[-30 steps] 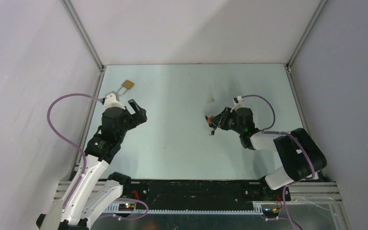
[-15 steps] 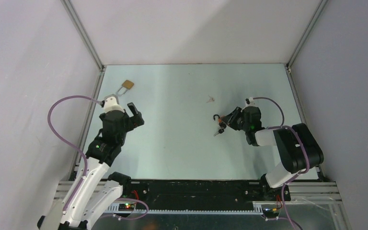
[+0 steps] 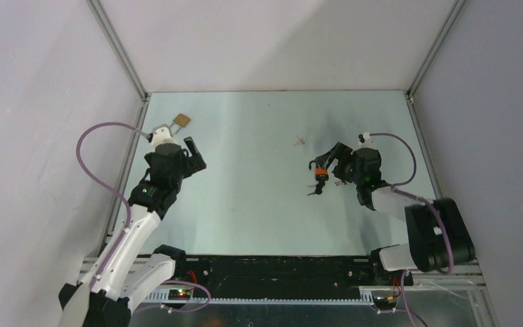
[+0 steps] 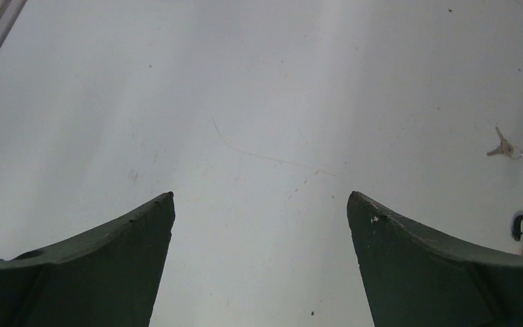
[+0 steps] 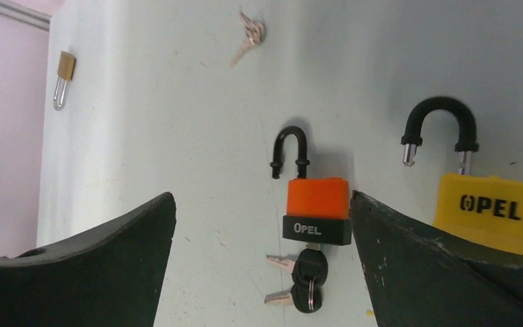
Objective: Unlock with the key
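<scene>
An orange padlock (image 5: pixel 317 208) with a black base lies on the table with its black shackle (image 5: pixel 291 151) sprung open. A black-headed key sits in its keyhole, with a second key on the same ring (image 5: pixel 306 276). The padlock also shows in the top view (image 3: pixel 321 173). My right gripper (image 5: pixel 261 197) is open and empty, with the padlock lying between its fingers, close against the right one. A yellow padlock (image 5: pixel 494 208) with an open shackle lies to the right, partly behind that finger. My left gripper (image 4: pixel 260 197) is open and empty over bare table at the left (image 3: pixel 194 157).
A brass padlock (image 3: pixel 179 121) lies at the far left near the wall and also shows in the right wrist view (image 5: pixel 63 78). A small loose set of keys (image 3: pixel 299 142) lies beyond the orange padlock and shows in both wrist views (image 5: pixel 248 34) (image 4: pixel 504 146).
My right gripper has carried the orange padlock to the right, then opened and drawn back from it. The left gripper has shifted slightly away from the base.
</scene>
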Controlling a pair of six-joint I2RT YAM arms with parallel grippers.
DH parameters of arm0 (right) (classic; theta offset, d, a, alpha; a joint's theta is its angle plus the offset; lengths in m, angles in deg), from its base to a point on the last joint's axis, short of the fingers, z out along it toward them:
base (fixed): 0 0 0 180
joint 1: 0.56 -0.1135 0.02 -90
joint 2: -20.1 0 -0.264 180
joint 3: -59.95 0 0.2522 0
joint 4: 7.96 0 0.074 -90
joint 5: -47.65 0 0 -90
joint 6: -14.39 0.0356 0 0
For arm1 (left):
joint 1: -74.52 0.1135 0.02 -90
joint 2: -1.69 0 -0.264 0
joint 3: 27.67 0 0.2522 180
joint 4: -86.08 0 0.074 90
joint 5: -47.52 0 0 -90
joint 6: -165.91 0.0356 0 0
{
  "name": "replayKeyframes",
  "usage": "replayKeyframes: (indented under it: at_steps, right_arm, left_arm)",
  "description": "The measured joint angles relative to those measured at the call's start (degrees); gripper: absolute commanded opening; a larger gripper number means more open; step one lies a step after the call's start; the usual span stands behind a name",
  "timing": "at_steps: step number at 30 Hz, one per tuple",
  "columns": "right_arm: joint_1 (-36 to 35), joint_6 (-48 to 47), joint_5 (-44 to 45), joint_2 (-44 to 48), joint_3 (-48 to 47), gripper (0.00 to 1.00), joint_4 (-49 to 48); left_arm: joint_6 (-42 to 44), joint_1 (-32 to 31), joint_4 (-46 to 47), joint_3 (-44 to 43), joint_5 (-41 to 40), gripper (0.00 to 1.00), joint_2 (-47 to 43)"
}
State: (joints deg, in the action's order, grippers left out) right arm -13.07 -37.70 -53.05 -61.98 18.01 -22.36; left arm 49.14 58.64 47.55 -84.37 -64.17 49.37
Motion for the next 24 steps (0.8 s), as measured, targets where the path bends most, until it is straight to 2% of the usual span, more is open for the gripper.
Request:
replayKeyframes:
  at_steps: [8,12,18,24]
  right_arm:
    - [-0.17,-9.44,5.05,22.56,-0.07,0.99,14.29]
    - [-0.17,-13.00,6.54,30.95,-0.07,0.99,20.70]
    - [-0.28,-15.02,6.34,38.07,-0.07,0.99,28.65]
    - [-0.28,-15.30,5.68,41.13,-0.04,1.00,32.26]
  left_arm:
    - [-3.32,7.26,0.66,-9.62,4.09,0.99,16.13]
    - [-6.10,12.48,0.85,-15.02,6.95,0.94,26.82]
    - [-9.42,18.08,0.79,-28.48,11.52,0.77,45.94]
    - [-12.35,22.53,1.53,-42.07,17.46,0.73,62.73]
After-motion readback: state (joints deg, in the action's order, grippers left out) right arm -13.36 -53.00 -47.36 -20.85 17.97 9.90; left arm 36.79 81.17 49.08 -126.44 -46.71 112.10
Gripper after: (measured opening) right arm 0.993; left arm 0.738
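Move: The brass padlock lies about 27 cm ahead of the open left hand, 7 cm to its left and 16 cm below, with nothing else near it. From the right hand, the brass padlock is some 20 cm ahead and 43 cm left. The unlocked orange padlock lies roughly 2 cm to the right hand's left, level fore and aft; the yellow padlock is 7 cm right and 1 cm back; the silver keys are 13 cm ahead and 7 cm left. All lie about 4 cm below that hand. Forward and down the left hand sweeps, some 20 cm out, about 10 cm lower and drifting left, speeding up towards the brass padlock; its fingers tip down and turn counter-clockwise, closing partway on nothing yet. The right hand, fingers still open, rises about 10 cm from the orange padlock while backing off and easing right, tilting upwards before slowing to a near stop. ##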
